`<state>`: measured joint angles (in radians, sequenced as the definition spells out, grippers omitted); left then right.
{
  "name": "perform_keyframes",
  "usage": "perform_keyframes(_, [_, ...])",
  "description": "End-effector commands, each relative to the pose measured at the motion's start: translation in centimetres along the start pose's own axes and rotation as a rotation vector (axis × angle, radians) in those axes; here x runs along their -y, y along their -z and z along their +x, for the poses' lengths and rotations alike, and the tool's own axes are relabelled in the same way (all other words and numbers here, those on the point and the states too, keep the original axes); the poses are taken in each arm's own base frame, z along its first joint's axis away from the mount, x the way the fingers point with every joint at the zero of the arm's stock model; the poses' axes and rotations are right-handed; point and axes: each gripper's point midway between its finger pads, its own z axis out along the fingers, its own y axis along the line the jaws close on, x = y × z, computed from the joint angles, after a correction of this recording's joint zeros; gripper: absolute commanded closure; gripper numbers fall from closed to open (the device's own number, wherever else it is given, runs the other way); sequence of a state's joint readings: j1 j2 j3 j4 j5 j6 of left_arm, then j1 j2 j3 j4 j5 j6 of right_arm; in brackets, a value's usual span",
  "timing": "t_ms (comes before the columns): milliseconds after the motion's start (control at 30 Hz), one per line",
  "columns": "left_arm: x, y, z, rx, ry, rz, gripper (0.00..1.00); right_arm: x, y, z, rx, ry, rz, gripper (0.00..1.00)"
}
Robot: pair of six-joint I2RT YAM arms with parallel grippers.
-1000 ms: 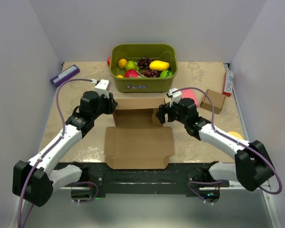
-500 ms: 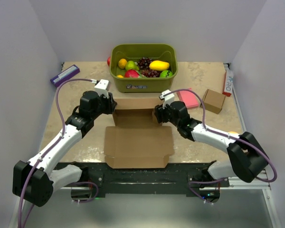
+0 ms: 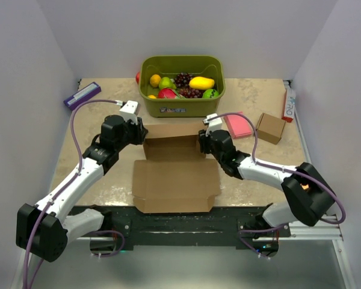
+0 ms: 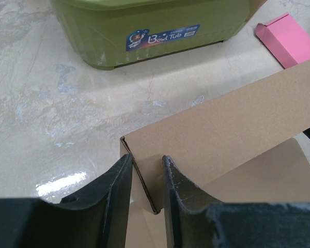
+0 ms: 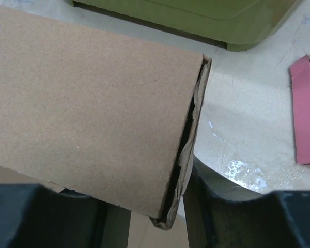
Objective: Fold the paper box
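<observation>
The paper box point(image 3: 175, 180) lies in the middle of the table, its lid flat toward me and its back wall point(image 3: 174, 130) raised. My left gripper point(image 3: 142, 133) is at the box's left rear corner. In the left wrist view its part-open fingers point(image 4: 119, 191) straddle the upright side flap point(image 4: 144, 181), which runs slantwise between them. My right gripper point(image 3: 203, 142) is at the right rear corner. There its right finger point(image 5: 201, 181) rests against the crumpled end flap point(image 5: 188, 150), while the panel point(image 5: 93, 103) hides the other finger's contact.
A green tub point(image 3: 180, 108) of fruit stands just behind the box. A pink block point(image 3: 237, 124) and a small cardboard box point(image 3: 270, 127) lie to the right, a purple box point(image 3: 82, 94) at the far left. White walls close in both sides.
My right gripper has moved left onto the box's right rear corner, and its jaws have narrowed around the end flap. The left arm has stayed put.
</observation>
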<state>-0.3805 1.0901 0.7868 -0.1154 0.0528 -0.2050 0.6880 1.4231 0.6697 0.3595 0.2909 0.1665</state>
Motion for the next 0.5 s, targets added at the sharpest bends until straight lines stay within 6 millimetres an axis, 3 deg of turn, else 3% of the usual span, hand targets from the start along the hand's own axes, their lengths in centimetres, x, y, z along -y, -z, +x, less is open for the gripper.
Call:
perform_keyframes(0, [0.7, 0.2, 3.3, -0.109, -0.021, 0.059, 0.69, 0.0, -0.8, -1.3, 0.035, -0.064, 0.078, 0.66])
perform_keyframes(100, [0.8, 0.2, 3.3, -0.108, -0.020, 0.062, 0.69, 0.6, -0.9, -1.0, 0.029, -0.064, 0.143, 0.77])
perform_keyframes(467, [1.1, 0.3, 3.1, -0.099, -0.017, 0.080, 0.69, 1.8, -0.7, -0.2, 0.003, -0.021, 0.229, 0.96])
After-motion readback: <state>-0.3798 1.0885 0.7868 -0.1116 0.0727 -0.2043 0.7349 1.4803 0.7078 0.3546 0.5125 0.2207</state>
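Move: The right hand's open fingers already straddle the box's right end wall, whose middle is about 3 cm ahead and level. From this hand, the pink box lies some 11 cm ahead, 11 cm right and 9 cm lower; the loose front panel's middle is about 10 cm back, 7 cm left and 10 cm down. The left hand is at the opposite corner, with that right end wall about 17 cm to its right and 1 cm ahead. The right hand pushes about 1 cm forward and as far to the right, turning some 10 degrees clockwise, while its fingers close to less than half their starting gap and pinch the box's right end wall, one finger inside under the narrow top strip and the other outside. The left hand stays put with its fingers still around the strip's left corner. ##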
